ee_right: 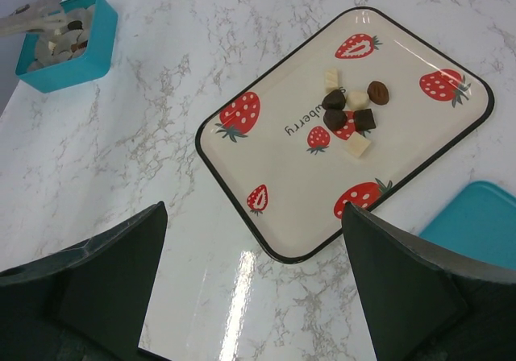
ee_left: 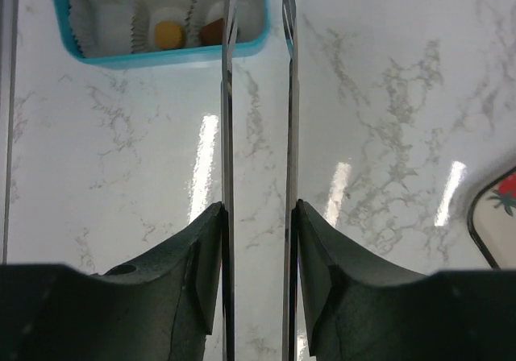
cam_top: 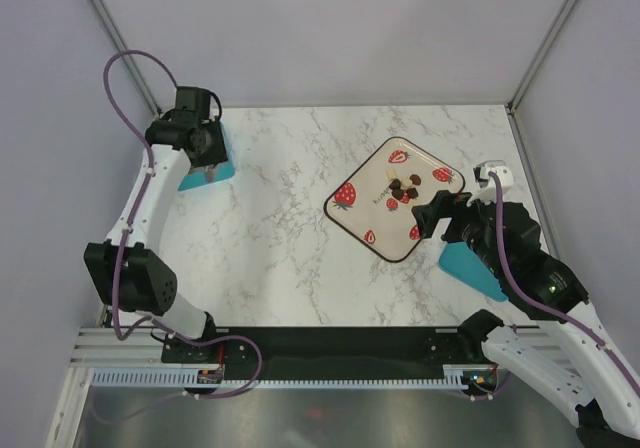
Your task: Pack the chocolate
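Observation:
Several pieces of chocolate (cam_top: 405,186), dark brown, mid brown and pale, lie grouped on a cream tray with strawberry prints (cam_top: 372,214). The right wrist view shows the same chocolate (ee_right: 351,111) and tray (ee_right: 278,168) ahead of my right gripper (ee_right: 254,209), which is wide open and empty over the tray's near corner. My left gripper (ee_left: 256,216) is shut on thin metal tongs (ee_left: 228,95), whose blades stand slightly apart with nothing between them. The tong tips reach the edge of a teal box (ee_left: 161,55). Its paper cups hold a few pieces (ee_left: 169,32).
The teal box (cam_top: 212,172) sits at the far left of the marble table, under the left gripper (cam_top: 203,160). A teal lid (cam_top: 470,266) lies flat by the right gripper (cam_top: 436,216), just right of the tray. White walls enclose the table on three sides.

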### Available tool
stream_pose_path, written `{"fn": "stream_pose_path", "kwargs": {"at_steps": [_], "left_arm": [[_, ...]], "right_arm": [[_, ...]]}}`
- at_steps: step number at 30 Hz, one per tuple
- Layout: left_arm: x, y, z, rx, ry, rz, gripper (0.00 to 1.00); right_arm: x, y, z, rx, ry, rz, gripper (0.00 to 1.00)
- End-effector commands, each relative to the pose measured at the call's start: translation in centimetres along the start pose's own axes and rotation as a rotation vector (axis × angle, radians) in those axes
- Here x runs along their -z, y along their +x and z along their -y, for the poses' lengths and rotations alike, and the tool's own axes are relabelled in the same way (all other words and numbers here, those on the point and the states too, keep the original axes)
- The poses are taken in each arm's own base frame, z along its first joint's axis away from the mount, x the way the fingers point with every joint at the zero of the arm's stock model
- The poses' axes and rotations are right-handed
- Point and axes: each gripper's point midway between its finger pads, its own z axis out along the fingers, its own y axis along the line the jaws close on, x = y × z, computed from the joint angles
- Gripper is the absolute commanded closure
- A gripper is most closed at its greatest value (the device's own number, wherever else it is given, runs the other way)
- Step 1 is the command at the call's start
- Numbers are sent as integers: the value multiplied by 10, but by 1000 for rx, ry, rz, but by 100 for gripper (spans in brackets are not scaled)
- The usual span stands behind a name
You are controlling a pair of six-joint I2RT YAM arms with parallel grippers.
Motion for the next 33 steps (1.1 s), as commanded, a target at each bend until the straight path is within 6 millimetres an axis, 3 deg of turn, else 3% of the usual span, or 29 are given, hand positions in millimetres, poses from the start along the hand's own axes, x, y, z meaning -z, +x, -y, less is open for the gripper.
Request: {"fn": "stream_pose_path", "kwargs": {"at_steps": [1, 2, 4, 5, 6, 8, 11, 20, 27, 33], "left_arm": [[50, -11, 63, -105, 175, 114, 53], [56, -6, 77, -121, 200, 118, 53], [78, 17, 132, -200, 309, 121, 53], [78, 15, 134, -188, 313, 124, 53], [88, 30, 157, -233, 365, 119, 53], [98, 40, 183, -262, 420, 130, 53], [118, 71, 232, -339, 517, 135, 53], [109, 135, 304, -468, 582, 89, 53], [105, 169, 350, -556, 651, 82, 52], [95, 190, 372, -586, 662, 52, 51]], "right_arm": [[2, -12, -5, -20, -19, 45, 2], [3, -13, -5, -22, -20, 47, 2], [7, -20, -7, -26, -25, 63, 2], [8, -21, -7, -28, -27, 66, 2], [9, -21, -7, -29, -27, 67, 2], [12, -22, -7, -31, -32, 70, 2], [15, -21, -6, -35, -30, 61, 2], [28, -30, -3, -39, -20, 86, 2], [30, -31, -1, -45, -13, 91, 2], [32, -29, 4, -33, 4, 93, 2]]}}
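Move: The chocolates my left hand carries the tongs to lie about 45 cm to its right and 2 cm ahead, some 20 cm below. They sit near the middle of the strawberry tray, whose centre is 4 cm back and 2 cm left of them; the teal lid is about 18 cm right and 19 cm back of them. The blue box is 10 cm ahead and 8 cm left of my left hand. From my right hand the chocolates are about 18 cm straight ahead, 27 cm below. I swing my left hand, still gripping the empty tongs, away from the blue box and nearly 40 cm right across the bare table to the tray. It draws back about 13 cm and turns some 50 degrees clockwise, rises 3 cm at first, then sinks about 10, bringing the tongs' tips near the chocolates. Meanwhile my open right hand eases up and back a few centimetres. ##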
